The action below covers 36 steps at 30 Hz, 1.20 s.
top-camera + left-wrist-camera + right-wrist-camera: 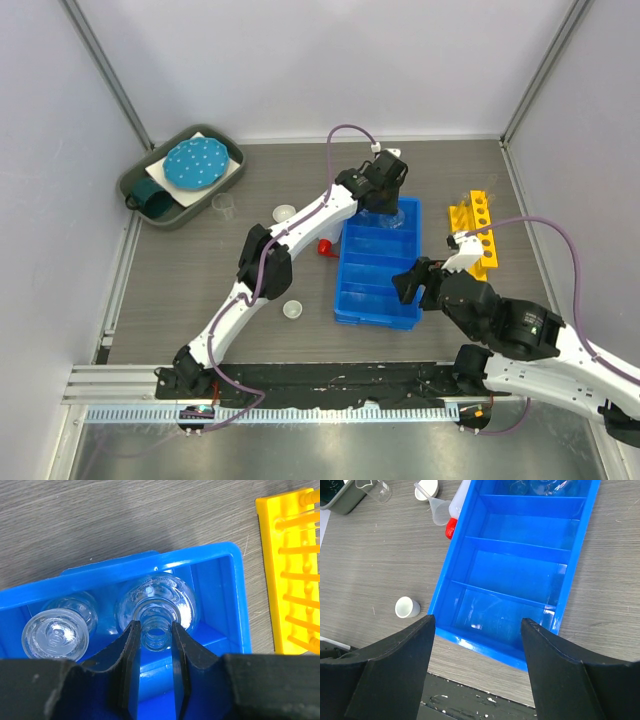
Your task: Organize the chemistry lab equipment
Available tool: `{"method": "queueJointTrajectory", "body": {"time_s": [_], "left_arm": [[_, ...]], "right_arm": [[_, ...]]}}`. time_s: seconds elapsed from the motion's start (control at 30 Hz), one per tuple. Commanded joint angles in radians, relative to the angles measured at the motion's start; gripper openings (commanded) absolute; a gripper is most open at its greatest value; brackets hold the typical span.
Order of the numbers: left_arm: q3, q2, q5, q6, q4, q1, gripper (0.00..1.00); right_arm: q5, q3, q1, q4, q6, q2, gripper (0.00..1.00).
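Note:
The blue divided bin point(380, 290) lies mid-table. My left gripper point(390, 203) reaches into its far compartment, and in the left wrist view the gripper point(155, 628) has its jaws closed on the neck of a round clear glass flask point(172, 594) standing there. A second clear glass vessel point(55, 633) stands beside the flask in the same compartment. My right gripper point(413, 283) hovers over the bin's near end; in the right wrist view it point(477, 624) is wide open and empty. The yellow holed rack point(475, 232) lies right of the bin.
A red-capped bottle point(454, 515), a clear funnel point(437, 509) and a white dish point(427, 489) lie left of the bin's far end. A small beaker point(224, 205) stands near the dark green tray point(150, 200). Another white dish point(407, 607) sits near the bin's front left corner.

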Motion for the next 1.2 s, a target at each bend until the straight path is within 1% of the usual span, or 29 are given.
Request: {"method": "queueJointTrajectory", "body": {"time_s": [0.0,0.03,0.2,0.47,0.7,0.83,0.93,0.97,1.07,1.17], "left_arm": [[0.034,-0.008,0.009,0.007,0.033,-0.003,0.36],[0.031,-0.011,0.009,0.006,0.032,-0.003,0.4],[0.015,-0.028,0.008,0.013,0.041,-0.004,0.52],[0.014,-0.057,0.009,0.023,0.038,-0.017,0.54],[-0.015,-0.141,0.012,0.043,0.013,-0.027,0.55],[-0.069,-0.227,0.018,0.05,0.016,-0.03,0.56],[-0.101,-0.279,0.011,0.055,0.01,-0.038,0.56],[-0.112,-0.319,0.008,0.056,0.004,-0.041,0.56],[-0.158,-0.403,-0.035,0.049,-0.031,-0.046,0.57],[-0.221,-0.465,-0.116,0.034,-0.103,-0.044,0.57]], "right_arm": [[0.006,-0.011,0.006,0.037,-0.006,-0.011,0.75],[0.007,-0.012,0.006,0.037,-0.008,-0.011,0.75],[0.003,-0.02,0.006,0.04,-0.005,-0.021,0.75],[0.003,-0.026,0.006,0.034,-0.006,-0.036,0.75],[0.027,0.012,0.006,0.036,-0.049,0.002,0.75],[0.064,0.027,0.006,0.039,-0.071,0.018,0.75],[0.067,0.012,0.006,0.055,-0.075,0.016,0.75],[0.064,0.008,0.006,0.06,-0.075,0.016,0.75],[0.058,0.012,0.006,0.066,-0.072,0.032,0.75],[0.036,0.041,0.006,0.071,-0.084,0.097,0.75]]}}
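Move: The left hand holds the neck of the round glass flask in the blue box's farthest compartment; its middle is straight below, about 4 cm down. The small glass bottle stands some 6 cm left, about level, 5 cm lower. The red-capped bottle lies roughly 14 cm left and 4 cm back, the yellow rack 22 cm right and 5 cm back, both about 6 cm lower. From the right hand the flask is about 24 cm ahead, 7 cm left and 15 cm lower. The left fingers let go of the flask's neck, opening from about a third to just over half while the hand stays put. After easing barely a centimetre back and right, the hand lifts away quickly, up some 12.5 cm and about 4.5 cm back, a little left near the end, with the fingertips tilting outward by 5 to 10 degrees. ##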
